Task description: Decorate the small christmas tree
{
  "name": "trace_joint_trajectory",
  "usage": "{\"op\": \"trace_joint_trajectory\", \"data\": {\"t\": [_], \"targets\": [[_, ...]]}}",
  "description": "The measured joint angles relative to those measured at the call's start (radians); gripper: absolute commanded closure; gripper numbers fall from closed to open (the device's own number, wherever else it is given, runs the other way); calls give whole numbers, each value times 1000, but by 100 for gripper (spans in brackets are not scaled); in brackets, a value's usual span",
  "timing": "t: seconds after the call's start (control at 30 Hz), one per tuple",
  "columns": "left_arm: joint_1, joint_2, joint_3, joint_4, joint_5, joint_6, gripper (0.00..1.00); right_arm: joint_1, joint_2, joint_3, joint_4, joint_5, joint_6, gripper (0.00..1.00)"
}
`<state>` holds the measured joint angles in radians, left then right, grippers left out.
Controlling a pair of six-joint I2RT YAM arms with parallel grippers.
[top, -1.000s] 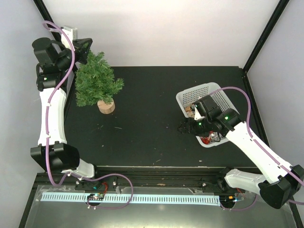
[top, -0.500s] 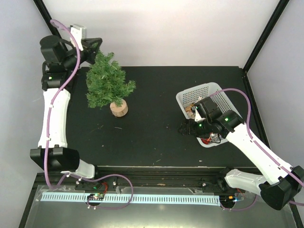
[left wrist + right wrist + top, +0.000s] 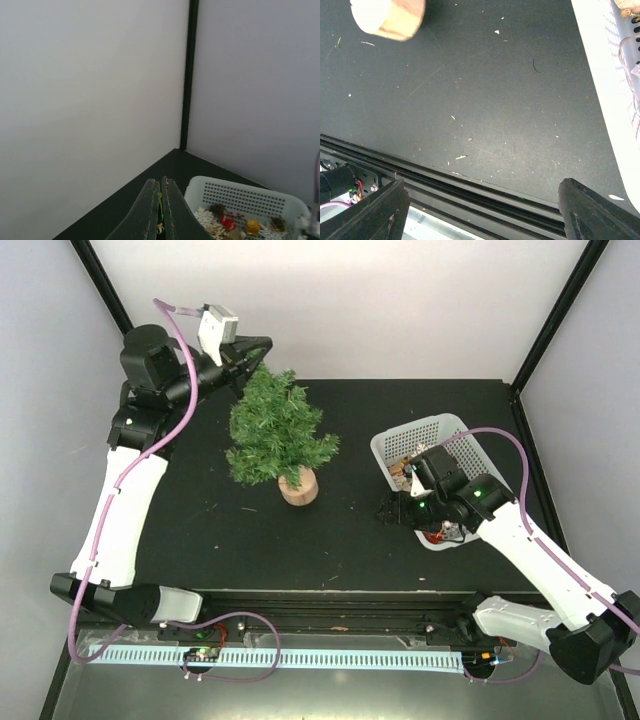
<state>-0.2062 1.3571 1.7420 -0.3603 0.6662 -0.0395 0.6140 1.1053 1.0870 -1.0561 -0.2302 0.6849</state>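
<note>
The small christmas tree (image 3: 277,434) is a dark-green fir on a round light-wood stump (image 3: 298,486), left of the table's middle, leaning with its tip up-left. My left gripper (image 3: 257,348) is shut on that tip. In the left wrist view a green sprig is pinched between the closed fingers (image 3: 150,210) of the left gripper (image 3: 161,189). My right gripper (image 3: 394,508) hangs open over the mat beside the basket. Its fingers (image 3: 380,210) stand far apart in the right wrist view, nothing between them. The stump (image 3: 387,17) shows at that view's top left.
A white mesh basket (image 3: 442,428) of ornaments sits at the right, under my right arm; its wall (image 3: 250,192) and rim (image 3: 600,75) show in both wrist views. The table's front rail (image 3: 470,190) lies just below the right gripper. White walls stand close behind.
My left arm has swung right, carrying the tree by its tip from the back-left corner toward the table's middle. The right arm has barely moved.
</note>
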Motion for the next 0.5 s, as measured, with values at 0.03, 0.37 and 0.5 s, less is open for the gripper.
{"op": "trace_joint_trajectory", "data": {"t": [0.03,0.37,0.5], "targets": [[-21,-2,0,-2,-3,2,98,0,-3,0,0,0,2,18],[-178,-2,-19,-45,-27,61,98,0,-27,-12,2,4,13,18],[-226,-3,-26,-59,-35,84,98,0,-30,-22,2,5,17,18]]}}
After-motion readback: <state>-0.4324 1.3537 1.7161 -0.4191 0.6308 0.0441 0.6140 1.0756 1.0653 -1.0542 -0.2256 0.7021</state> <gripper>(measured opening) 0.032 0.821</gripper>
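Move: On the open middle of the black table is the spot the held tree is going to, about 12 cm to the left hand's right, 10 cm back and some 49 cm below. The tree's wooden base hangs roughly 45 cm under that hand, about 5 cm to its right. The decoration basket is some 38 cm to its right, about level ahead, 44 cm lower. From the right hand the spot lies about 17 cm left, 6 cm ahead, 17 cm down. Carrying the upright tree by its top, fingers still shut on it, the left hand swings about 7 cm to the right and 4 cm back, towards the table's middle and the waiting right gripper. It sinks some 2 cm along the way, and the wrist turns about 10 degrees clockwise. ##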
